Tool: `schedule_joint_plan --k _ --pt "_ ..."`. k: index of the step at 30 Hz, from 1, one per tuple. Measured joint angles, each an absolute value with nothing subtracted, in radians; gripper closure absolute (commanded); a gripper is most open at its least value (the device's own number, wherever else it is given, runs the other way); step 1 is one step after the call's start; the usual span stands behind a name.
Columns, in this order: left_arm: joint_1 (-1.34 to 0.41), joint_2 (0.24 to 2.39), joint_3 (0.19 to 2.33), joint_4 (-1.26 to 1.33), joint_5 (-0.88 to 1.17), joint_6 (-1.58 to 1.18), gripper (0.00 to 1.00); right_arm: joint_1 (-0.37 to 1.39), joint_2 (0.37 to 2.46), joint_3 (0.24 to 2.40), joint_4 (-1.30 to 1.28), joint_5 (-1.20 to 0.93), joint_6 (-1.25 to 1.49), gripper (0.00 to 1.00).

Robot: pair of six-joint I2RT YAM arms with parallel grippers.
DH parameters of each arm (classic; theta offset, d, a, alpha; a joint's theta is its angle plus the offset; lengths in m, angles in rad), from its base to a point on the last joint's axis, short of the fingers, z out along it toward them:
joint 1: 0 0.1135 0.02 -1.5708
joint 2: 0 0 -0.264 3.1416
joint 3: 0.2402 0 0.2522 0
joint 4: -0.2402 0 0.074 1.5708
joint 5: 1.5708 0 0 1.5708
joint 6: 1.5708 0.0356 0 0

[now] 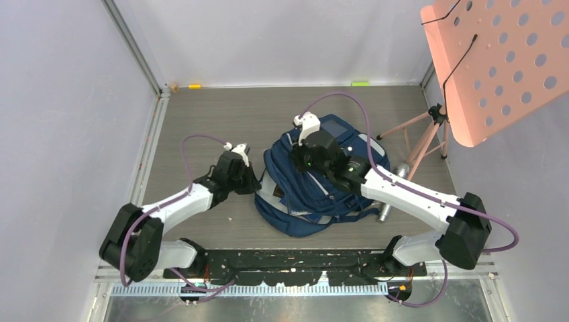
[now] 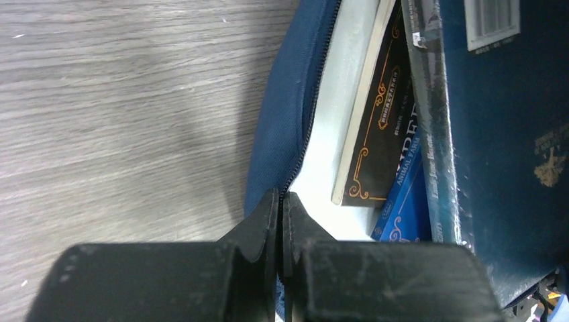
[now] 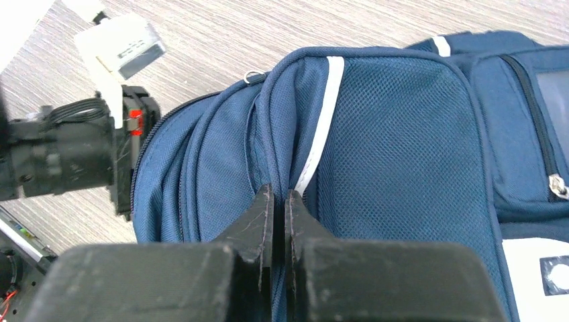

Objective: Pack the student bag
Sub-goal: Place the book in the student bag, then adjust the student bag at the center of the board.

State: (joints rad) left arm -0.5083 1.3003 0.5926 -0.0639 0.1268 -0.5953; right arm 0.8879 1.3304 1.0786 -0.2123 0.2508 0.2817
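Note:
The student bag (image 1: 303, 216), navy with white stripes, lies in the middle of the table with its main opening facing left. My left gripper (image 1: 255, 182) is at that opening, shut on the zipper edge of the bag (image 2: 275, 121); the jaws (image 2: 282, 201) meet on the blue rim. Inside stand a black book with orange ornament (image 2: 379, 134), a blue book (image 2: 402, 208) and a dark teal book (image 2: 496, 134). My right gripper (image 1: 303, 159) sits on top of the bag (image 3: 402, 147), its jaws (image 3: 280, 198) shut on a fold of fabric beside a white stripe.
A pink perforated music stand (image 1: 496, 60) on a tripod (image 1: 419, 141) stands at the right. A silver bottle (image 1: 392, 194) lies against the bag's right side. Grey walls close off the left, back and right. The left arm's wrist (image 3: 67, 147) shows in the right wrist view.

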Motion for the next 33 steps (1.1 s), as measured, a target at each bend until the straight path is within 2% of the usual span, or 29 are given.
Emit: schedule_joint_plan --k 7,17,20,23,25,27,28,30,31,33 --pt "-0.514 1.016 0.516 -0.104 0.006 -0.603 1.0 0.889 1.49 1.107 -0.108 0.159 0.247 1.0" --pt "-0.502 0.475 0.368 -0.396 -0.154 -0.68 1.0 0.881 1.777 1.369 0.007 -0.115 0.224 1.0" --pt "-0.5 0.429 0.32 -0.387 -0.149 -0.714 1.0 0.852 1.868 1.481 0.005 -0.198 0.212 1.0" --pt "-0.497 0.481 0.3 -0.335 -0.129 -0.74 1.0 0.826 1.944 1.571 -0.006 -0.267 0.204 0.98" --pt "-0.5 0.553 0.302 -0.279 -0.119 -0.745 1.0 0.811 1.976 1.615 -0.022 -0.293 0.195 0.86" --pt "-0.515 0.647 0.315 -0.215 -0.112 -0.743 1.0 0.797 1.995 1.65 -0.045 -0.308 0.182 0.66" --pt "-0.526 0.695 0.329 -0.187 -0.111 -0.741 1.0 0.792 1.997 1.66 -0.055 -0.308 0.175 0.46" --pt "-0.558 0.791 0.365 -0.145 -0.107 -0.732 1.0 0.78 1.998 1.679 -0.08 -0.29 0.154 0.29" --pt "-0.582 0.842 0.388 -0.128 -0.107 -0.727 1.0 0.771 1.996 1.688 -0.1 -0.269 0.141 0.22" --pt "-0.638 0.941 0.434 -0.082 -0.105 -0.727 1.0 0.75 1.974 1.692 -0.17 -0.233 0.138 0.18"
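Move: Both hands already pinch the student bag: its middle lies about 20 cm right of the left hand, 3 cm ahead and 2 cm higher, and 8 cm right of the right hand, level fore-and-aft, some 13 cm below. In its mouth the black book is 7 cm right of the left hand, 1 cm back and 2 cm lower. The metal tube stands about 32 cm right of the right hand, 4 cm back and 19 cm lower. Leftward and then also forward, sinking slightly, the right hand drags the pinched bag fold about 16 cm left and turns counter-clockwise, then eases back right, still reaching forward to some 10 cm, as its fingers open and let go. The left hand keeps its pinch on the zipper edge, rising and swinging left and back, then returning right. ##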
